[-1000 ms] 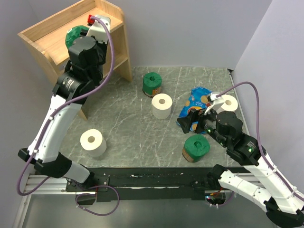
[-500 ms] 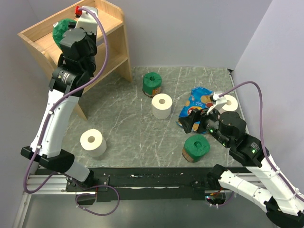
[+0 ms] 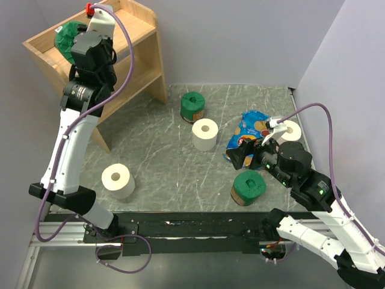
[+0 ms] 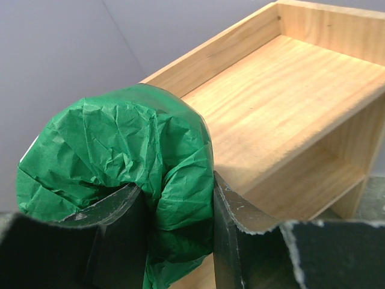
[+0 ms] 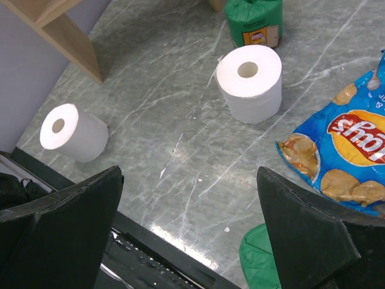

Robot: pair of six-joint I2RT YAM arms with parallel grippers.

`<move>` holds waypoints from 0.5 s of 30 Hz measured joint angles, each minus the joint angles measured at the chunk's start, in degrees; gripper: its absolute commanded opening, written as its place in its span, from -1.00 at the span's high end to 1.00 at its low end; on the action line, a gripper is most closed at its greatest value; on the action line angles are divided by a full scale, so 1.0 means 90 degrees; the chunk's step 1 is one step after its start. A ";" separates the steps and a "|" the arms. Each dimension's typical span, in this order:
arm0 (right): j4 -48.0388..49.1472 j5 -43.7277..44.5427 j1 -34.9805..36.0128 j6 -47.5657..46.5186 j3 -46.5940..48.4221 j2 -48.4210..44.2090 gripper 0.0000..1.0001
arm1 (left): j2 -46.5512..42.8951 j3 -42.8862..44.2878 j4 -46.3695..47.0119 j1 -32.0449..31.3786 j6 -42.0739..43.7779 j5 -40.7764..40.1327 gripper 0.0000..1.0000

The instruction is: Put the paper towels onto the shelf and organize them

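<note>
My left gripper (image 3: pixel 72 41) is shut on a green-wrapped paper towel roll (image 3: pixel 64 34) and holds it over the left end of the wooden shelf's (image 3: pixel 129 27) top tier. In the left wrist view the fingers (image 4: pixel 240 235) pinch the crinkly roll (image 4: pixel 120 150) above the top board (image 4: pixel 289 90). On the table lie a green roll (image 3: pixel 193 107), a white roll (image 3: pixel 205 133), a white roll (image 3: pixel 117 180), a green roll (image 3: pixel 248 186) and a white roll (image 3: pixel 291 130). My right gripper (image 3: pixel 243 153) is open and empty above the table, beside the near green roll (image 5: pixel 258 259).
A blue snack bag (image 3: pixel 249 129) lies between the middle white roll and the right white roll, under my right wrist. It also shows in the right wrist view (image 5: pixel 343 150). The shelf stands at the far left against the wall. Grey walls close the left, back and right.
My left arm has carried the green roll leftward along the shelf's top tier towards its left end. The right arm has barely moved.
</note>
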 measured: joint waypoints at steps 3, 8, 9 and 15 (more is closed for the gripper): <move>-0.0002 0.0007 0.0000 -0.0044 0.0000 -0.0005 -0.99 | 0.0124 0.0068 0.0010 0.0129 -0.0010 0.0024 0.23; -0.0024 0.0051 0.0000 -0.0102 0.0000 -0.0005 -0.99 | 0.0311 0.0075 0.0017 0.0267 -0.0034 0.0024 -0.02; -0.0029 0.0058 0.0000 -0.0107 0.0000 -0.0007 -0.99 | 0.0325 0.0075 0.0049 0.0287 -0.0034 0.0024 -0.12; -0.0051 0.0070 0.0000 -0.0151 0.0000 -0.0056 -0.99 | 0.0333 0.0075 0.0250 0.0389 -0.0039 -0.0068 -0.41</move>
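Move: The left hand still pinches the green-wrapped paper towel roll by its right-hand wall. The roll is going down onto the left end of the upper shelf board, at a spot about 4 cm ahead, 4 cm left and 6 cm below that hand. The board's bare middle is some 8 cm ahead and 8 cm right, the right end panel about 14 cm ahead and 16 cm right. From the right hand the spot is roughly 50 cm left, 25 cm ahead and 16 cm higher. Keeping its pinch on the green roll, with one finger in the core and one outside, the left hand carries it forward, left and down onto the upper board's left end, about 2.5 cm in all. It stops going forward and the fingers open roughly halfway to wide. The right finger clears the wrapper while the hand eases slightly farther left and up by half a centimetre. ##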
